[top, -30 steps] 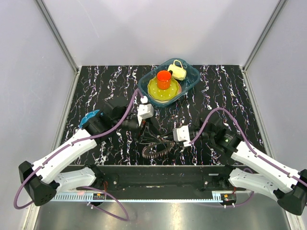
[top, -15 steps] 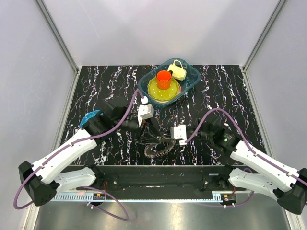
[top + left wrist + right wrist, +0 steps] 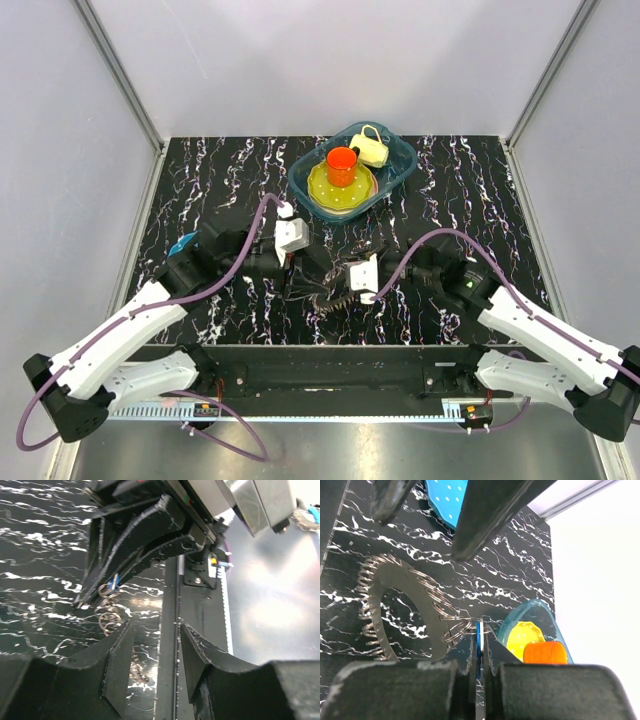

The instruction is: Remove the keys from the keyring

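Note:
The keyring (image 3: 376, 611) is a wire loop fringed with small rings and slim keys (image 3: 447, 617), on the black marbled table near its front edge (image 3: 322, 298). My right gripper (image 3: 479, 641) is shut on a flat blue-headed key (image 3: 478, 636) seen edge-on, still linked to the ring. In the left wrist view that blue key (image 3: 114, 581) shows at the right gripper's tips, with coiled rings (image 3: 107, 616) hanging below. My left gripper (image 3: 156, 647) stands open just left of the keyring (image 3: 296, 278), with nothing between its fingers (image 3: 118, 666).
A blue basket (image 3: 402, 166) at the back centre holds a yellow plate (image 3: 322, 190), an orange cup (image 3: 341, 165) and a cream mug (image 3: 372, 148). A blue round disc (image 3: 183, 243) lies under the left arm. The table's front rail (image 3: 170, 630) runs close by.
My right gripper has moved left with the blue key, pulling the keyring into a tighter bunch. The left gripper has shifted slightly left and back.

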Robot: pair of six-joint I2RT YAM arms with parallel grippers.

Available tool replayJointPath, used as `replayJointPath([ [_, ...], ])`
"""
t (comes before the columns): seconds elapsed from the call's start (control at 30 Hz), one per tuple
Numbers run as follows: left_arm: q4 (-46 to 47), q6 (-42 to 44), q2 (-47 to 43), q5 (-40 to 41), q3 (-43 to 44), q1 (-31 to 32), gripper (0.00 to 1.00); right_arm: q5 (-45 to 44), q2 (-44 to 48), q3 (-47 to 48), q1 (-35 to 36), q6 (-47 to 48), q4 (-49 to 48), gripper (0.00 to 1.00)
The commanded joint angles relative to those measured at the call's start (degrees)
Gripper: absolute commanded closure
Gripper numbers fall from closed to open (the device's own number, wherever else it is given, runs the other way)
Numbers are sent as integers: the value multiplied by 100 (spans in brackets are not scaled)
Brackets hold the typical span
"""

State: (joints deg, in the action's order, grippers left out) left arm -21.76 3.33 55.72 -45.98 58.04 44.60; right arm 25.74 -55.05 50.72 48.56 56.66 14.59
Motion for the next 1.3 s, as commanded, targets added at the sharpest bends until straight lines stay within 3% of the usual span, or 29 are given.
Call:
replayJointPath([
  [0.0,339,194,-246,1090,49,-30,55,-332,-6,307,-22,758,-316,100],
  [0.3,919,54,-89,1249,-3,-285,53,-771,-59,316,-13,1821,-966,100],
  [0.5,1279,-315,79,591,32,-742,50,-825,-50,386,-22,2278,-1229,100],
  [0.7,1455,-491,368,-104,233,-874,49,-605,73,149,-22,2411,-1854,100],
  [1.03,1842,-790,466,-1062,304,-1067,54,-288,47,386,-22,2384,-1758,100],
  [1.27,1394,-553,430,-1124,480,-1216,52,-209,99,360,-22,2305,-1758,100],
])
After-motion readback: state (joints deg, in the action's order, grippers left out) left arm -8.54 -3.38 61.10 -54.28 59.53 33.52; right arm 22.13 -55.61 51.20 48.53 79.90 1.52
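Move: The blue key, pinched in the right fingers with the keyring hanging from it, is about 4 cm ahead of the left hand, 4 cm to its right and 3 cm lower. The keyring's middle lies roughly 1 cm back from the left hand, 1 cm to its right and 7 cm below. From the right hand, the left fingertips are some 4 cm back, 4 cm to the left and 3 cm up; the keyring's middle is 5 cm back, 3 cm left and 4 cm down. Keeping its pinch on the blue key, the right hand lifts the keyring about 7 cm and a little forward, rolling some 30 degrees so its forward side comes up. The left hand, fingers still half open, reaches forward past 7 cm towards the key, swinging counter-clockwise, then eases back slightly, swings back and rises; whether it touches the rings can't be seen. ##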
